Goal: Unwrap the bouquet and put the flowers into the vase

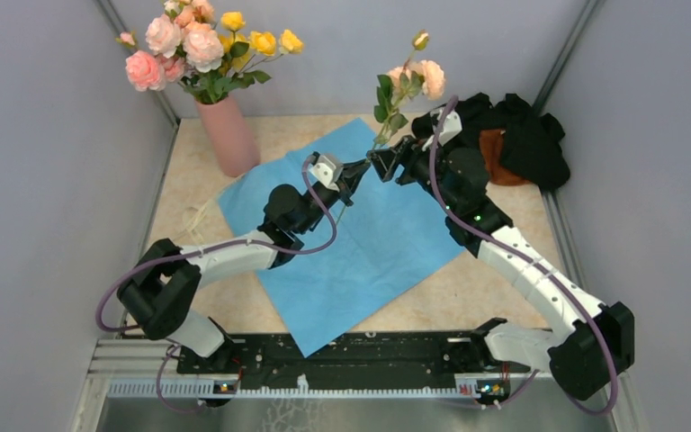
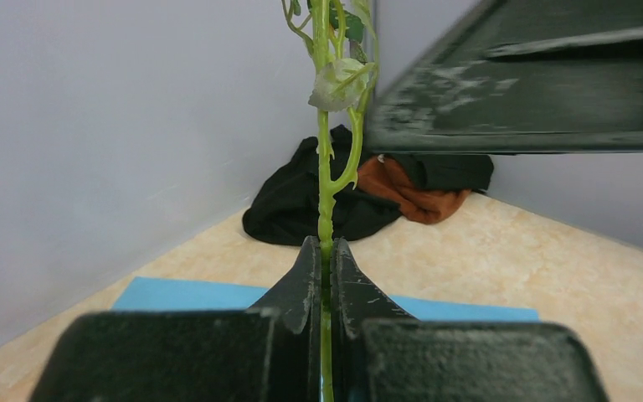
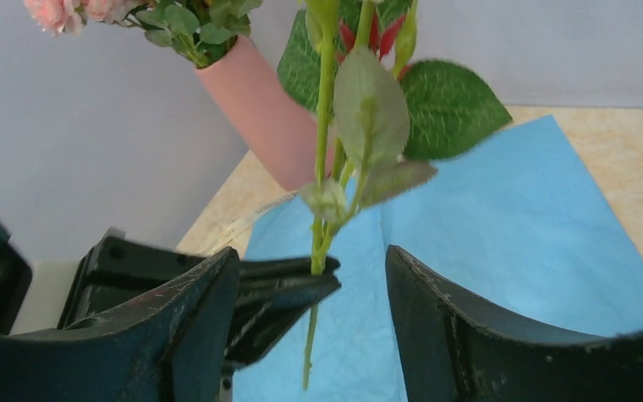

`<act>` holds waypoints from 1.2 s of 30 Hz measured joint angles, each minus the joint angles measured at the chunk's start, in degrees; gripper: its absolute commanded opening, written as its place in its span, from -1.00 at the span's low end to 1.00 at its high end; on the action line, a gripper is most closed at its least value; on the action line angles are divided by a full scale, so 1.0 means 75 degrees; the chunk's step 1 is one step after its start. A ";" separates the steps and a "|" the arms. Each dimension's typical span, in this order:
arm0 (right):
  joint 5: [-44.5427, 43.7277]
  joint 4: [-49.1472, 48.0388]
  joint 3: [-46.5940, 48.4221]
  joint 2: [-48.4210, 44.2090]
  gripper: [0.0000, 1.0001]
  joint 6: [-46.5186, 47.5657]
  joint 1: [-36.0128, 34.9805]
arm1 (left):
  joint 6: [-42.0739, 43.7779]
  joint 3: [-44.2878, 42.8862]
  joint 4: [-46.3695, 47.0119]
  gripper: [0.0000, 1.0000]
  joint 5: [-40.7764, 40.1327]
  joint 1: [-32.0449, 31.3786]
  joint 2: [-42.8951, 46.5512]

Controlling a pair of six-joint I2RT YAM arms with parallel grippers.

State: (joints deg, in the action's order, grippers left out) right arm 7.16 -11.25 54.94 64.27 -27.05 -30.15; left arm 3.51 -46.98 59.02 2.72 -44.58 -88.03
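Note:
My left gripper (image 1: 363, 170) (image 2: 324, 249) is shut on the thin green stem (image 2: 325, 180) of two peach roses (image 1: 429, 78) with a small yellow bud, and holds it upright above the blue wrapping paper (image 1: 369, 252). My right gripper (image 1: 381, 161) (image 3: 310, 255) is open just beyond it; its fingers stand on either side of the stem (image 3: 323, 209) and the left fingertips (image 3: 301, 285), touching neither. The pink vase (image 1: 229, 135) (image 3: 264, 109) stands at the back left with the flowers (image 1: 202, 45) in it. The paper lies spread flat, with no wrapped bouquet in view.
A black and brown cloth heap (image 1: 522, 139) (image 2: 318, 201) lies at the back right by the wall. A cream ribbon (image 1: 198, 216) rests on the table left of the paper. Grey walls close in the table on three sides.

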 measured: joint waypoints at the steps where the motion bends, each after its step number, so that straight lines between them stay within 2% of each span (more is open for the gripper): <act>1: -0.0052 0.0017 0.0038 0.0058 0.22 0.0026 -0.0003 | 0.0035 0.0000 -0.0020 -1.00 -0.0009 -0.0076 0.0000; 4: -0.0230 0.0020 0.0143 0.0300 0.05 0.0102 -0.0009 | 0.0172 0.0000 -0.0131 -1.00 -0.0015 -0.0347 0.0003; 7: -0.0344 0.0023 0.0210 0.0455 -0.51 0.0192 -0.0009 | 0.0321 0.0000 -0.0265 -1.00 -0.0023 -0.0551 0.0000; 10: -0.0417 0.0029 0.0251 0.0504 -0.97 0.0248 -0.0009 | 0.0431 0.0000 -0.0306 -1.00 -0.0099 -0.0656 0.0003; 14: -0.0466 0.0082 0.0294 0.0504 -1.00 0.0262 -0.0017 | 0.0527 0.0000 -0.0323 -1.00 -0.0143 -0.0662 0.0003; 15: -0.0469 0.0099 0.0294 0.0498 -1.00 0.0265 -0.0017 | 0.0539 -0.0003 -0.0323 -0.95 -0.0146 -0.0676 0.0003; 20: -0.0478 0.0204 0.0306 0.0498 -1.00 0.0361 -0.0017 | 0.0548 -0.0006 -0.0423 0.17 -0.0131 -0.0691 0.0000; 22: -0.0478 0.0294 0.0350 0.0498 -1.00 0.0446 -0.0015 | 0.0519 -0.0023 -0.0525 0.34 -0.0114 -0.0691 -0.0006; 30: -0.0402 0.0618 0.0440 0.0504 -1.00 0.0816 -0.0015 | 0.0525 -0.0315 -0.1005 0.38 0.0169 -0.0694 -0.0093; 36: -0.0181 0.1600 0.1186 0.0938 -1.00 0.1478 -0.0111 | 0.0554 -0.0953 -0.2022 0.25 0.0638 -0.0694 -0.0230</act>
State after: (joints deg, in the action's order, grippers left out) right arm 5.80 0.75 63.83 71.31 -15.97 -30.98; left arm 7.66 -54.13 43.86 7.51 -49.78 -89.76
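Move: The flower stem, upright in the left fingers' grip, is about 4 cm ahead and 3 cm left of the open right hand, level with it. From the left hand, the right fingers' closing point is some 3 cm back, 3 cm right and 4 cm higher. The vase stands roughly 13 cm ahead and 31 cm left of the left hand. The middle of the blue paper is about 6 cm back and 5 cm left of the right hand, some 22 cm below. Back and to the right by about 4 cm, the left hand brings the stem in while the right reaches 2 cm forward and slightly down. The right fingers then pinch the stem above the left grip; only after that do the left fingers open wide, and that hand edges about 2.5 cm farther right around the freed stem, turning clockwise. The right keeps its hold, sinking slightly and rolling about 10 degrees left side down. ##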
